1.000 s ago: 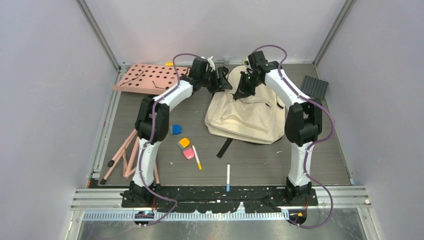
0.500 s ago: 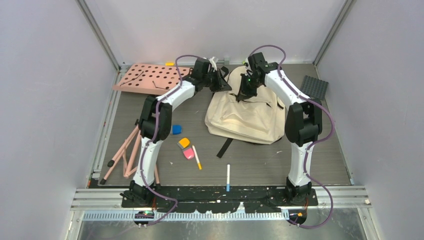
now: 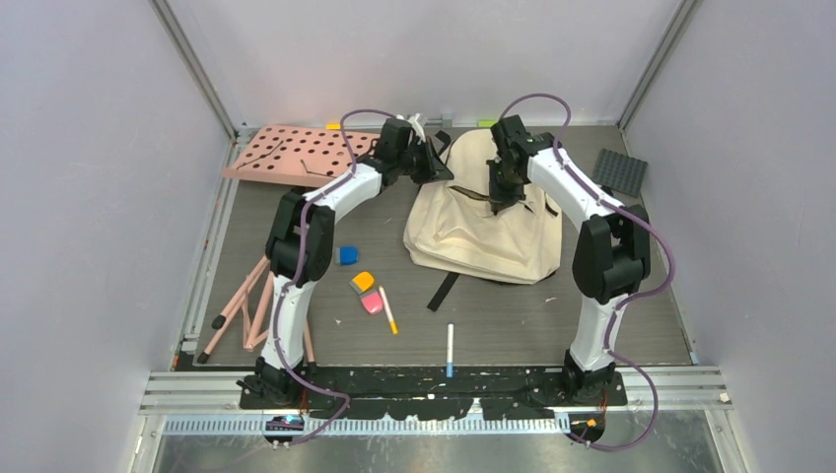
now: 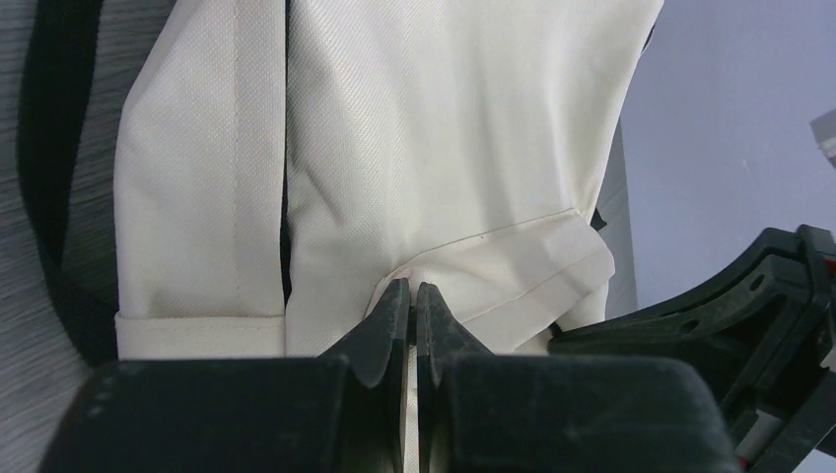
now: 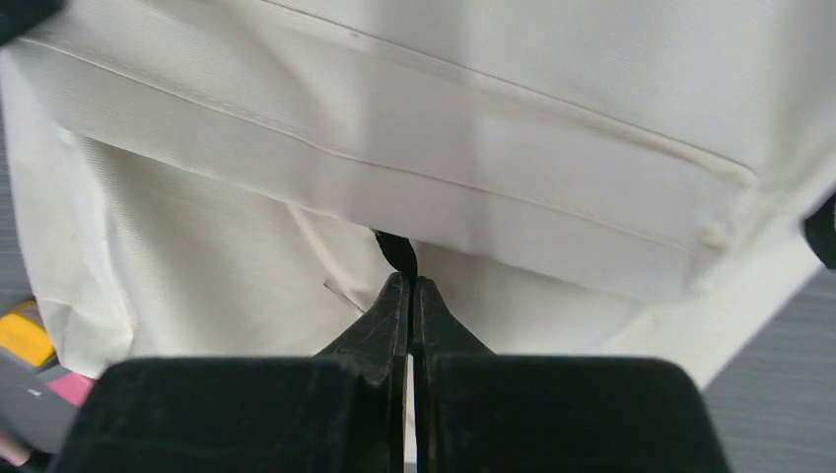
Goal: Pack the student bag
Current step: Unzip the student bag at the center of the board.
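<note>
The student bag (image 3: 483, 232), a cream backpack with black straps, lies flat at the back middle of the table. At its top left corner my left gripper (image 3: 441, 169) is shut on a pinched fold of the cream fabric (image 4: 424, 128), which rises between the fingertips of the left gripper (image 4: 412, 288). My right gripper (image 3: 496, 200) is over the bag's upper middle. In the right wrist view the right gripper (image 5: 409, 281) is shut on a small black zipper tab (image 5: 397, 248) under a seam of the bag (image 5: 493, 118).
A pink perforated board (image 3: 296, 153) lies at the back left and pink rods (image 3: 246, 305) at the left. A blue block (image 3: 348, 255), orange eraser (image 3: 363, 282), pink eraser (image 3: 373, 303), pen (image 3: 388, 310) and marker (image 3: 450, 350) lie in front. A dark mat (image 3: 620, 170) sits back right.
My left gripper has closed on the bag's fabric at the top left corner. My right gripper has moved mainly to the right along the bag, still shut on the black tab.
</note>
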Robot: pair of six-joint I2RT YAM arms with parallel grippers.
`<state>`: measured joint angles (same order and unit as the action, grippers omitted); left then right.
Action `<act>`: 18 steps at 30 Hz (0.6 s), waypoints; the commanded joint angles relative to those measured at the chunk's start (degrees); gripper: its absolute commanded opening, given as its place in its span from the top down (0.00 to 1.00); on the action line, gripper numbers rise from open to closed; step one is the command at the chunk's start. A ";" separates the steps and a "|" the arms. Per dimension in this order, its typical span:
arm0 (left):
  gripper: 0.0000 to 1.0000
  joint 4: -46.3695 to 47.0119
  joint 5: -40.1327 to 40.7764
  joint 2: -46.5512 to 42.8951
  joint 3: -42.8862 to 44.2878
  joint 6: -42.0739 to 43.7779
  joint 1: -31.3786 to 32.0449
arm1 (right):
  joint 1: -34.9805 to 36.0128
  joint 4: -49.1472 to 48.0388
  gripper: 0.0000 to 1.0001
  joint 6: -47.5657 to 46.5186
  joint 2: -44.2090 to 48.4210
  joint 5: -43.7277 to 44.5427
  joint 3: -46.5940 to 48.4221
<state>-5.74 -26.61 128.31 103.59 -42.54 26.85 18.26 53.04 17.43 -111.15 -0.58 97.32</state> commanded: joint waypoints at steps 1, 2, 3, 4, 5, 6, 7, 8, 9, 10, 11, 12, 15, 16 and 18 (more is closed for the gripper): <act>1.00 1.06 3.58 -6.80 -2.30 3.53 -0.51 | -0.14 2.84 0.99 -0.93 6.93 8.89 -2.52; 1.00 0.81 4.07 -7.49 -2.98 4.04 -0.69 | -0.15 2.85 0.99 -0.91 7.45 9.52 -3.31; 1.00 0.74 4.40 -8.08 -3.57 4.34 -0.86 | -0.15 2.84 0.99 -0.91 8.37 10.75 -3.73; 1.00 0.58 4.72 -8.73 -4.20 4.39 -1.11 | -0.20 2.81 0.99 -0.91 8.78 11.20 -4.62; 1.00 0.62 5.07 -9.46 -4.86 4.42 -1.36 | -0.43 2.89 0.99 -0.95 9.45 11.91 -4.91; 1.00 0.67 5.33 -9.96 -5.59 4.41 -1.58 | -0.60 3.09 0.99 -0.94 9.63 12.11 -5.42; 1.00 0.78 5.57 -10.49 -6.26 4.58 -1.76 | -1.21 3.20 0.99 -0.88 10.10 12.10 -5.71; 1.00 0.85 5.75 -10.91 -6.96 4.67 -1.98 | -1.56 3.28 0.99 -0.72 10.31 12.05 -6.32; 1.00 0.82 5.73 -11.28 -7.46 4.93 -2.10 | -2.46 3.29 0.99 -0.60 10.80 11.94 -6.78; 1.00 0.64 5.85 -11.59 -7.86 5.11 -2.27 | -2.94 3.32 0.99 -0.32 11.36 11.88 -7.64; 1.00 0.55 5.94 -11.86 -8.43 5.41 -2.32 | -4.01 3.36 0.99 -0.06 11.64 11.81 -8.54; 1.00 0.38 6.10 -12.22 -8.79 5.69 -2.41 | -5.16 3.36 0.99 0.09 12.25 11.71 -9.03; 1.00 0.21 6.42 -12.94 -9.81 6.29 -2.59 | -8.44 3.15 0.99 0.69 13.36 10.41 -11.91; 1.00 0.22 6.55 -13.03 -9.95 6.43 -2.59 | -9.09 3.05 0.99 0.97 13.52 9.84 -12.52; 1.00 -0.12 6.72 -13.15 -9.99 6.82 -2.59 | -11.05 2.59 0.99 1.35 13.94 8.61 -14.33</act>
<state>-5.78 -23.22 119.44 94.19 -38.63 26.20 11.20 52.42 18.37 -101.06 5.63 85.69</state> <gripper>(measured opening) 0.021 0.037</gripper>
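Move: My right hand already grips the bag's black zipper pull. The zipper's right end lies about 10 cm to its right, 3 cm back and slightly lower; the side zip pull is some 13 cm right and 2 cm back. The flap's left corner, pinched in my left hand, sits about 13 cm left and 6 cm ahead of my right hand. From my left hand the zipper's right end is roughly 23 cm right and 8 cm back. Keeping the zipper pull pinched, I drag it with my right hand about 8 cm to the right and 3 cm back along the underside of the flap, arching up a couple of centimetres on the way before sinking again, wrist turning some 10 degrees clockwise. My left hand keeps its pinch on the flap's left corner and draws it left, a little back and up, against the pull. ##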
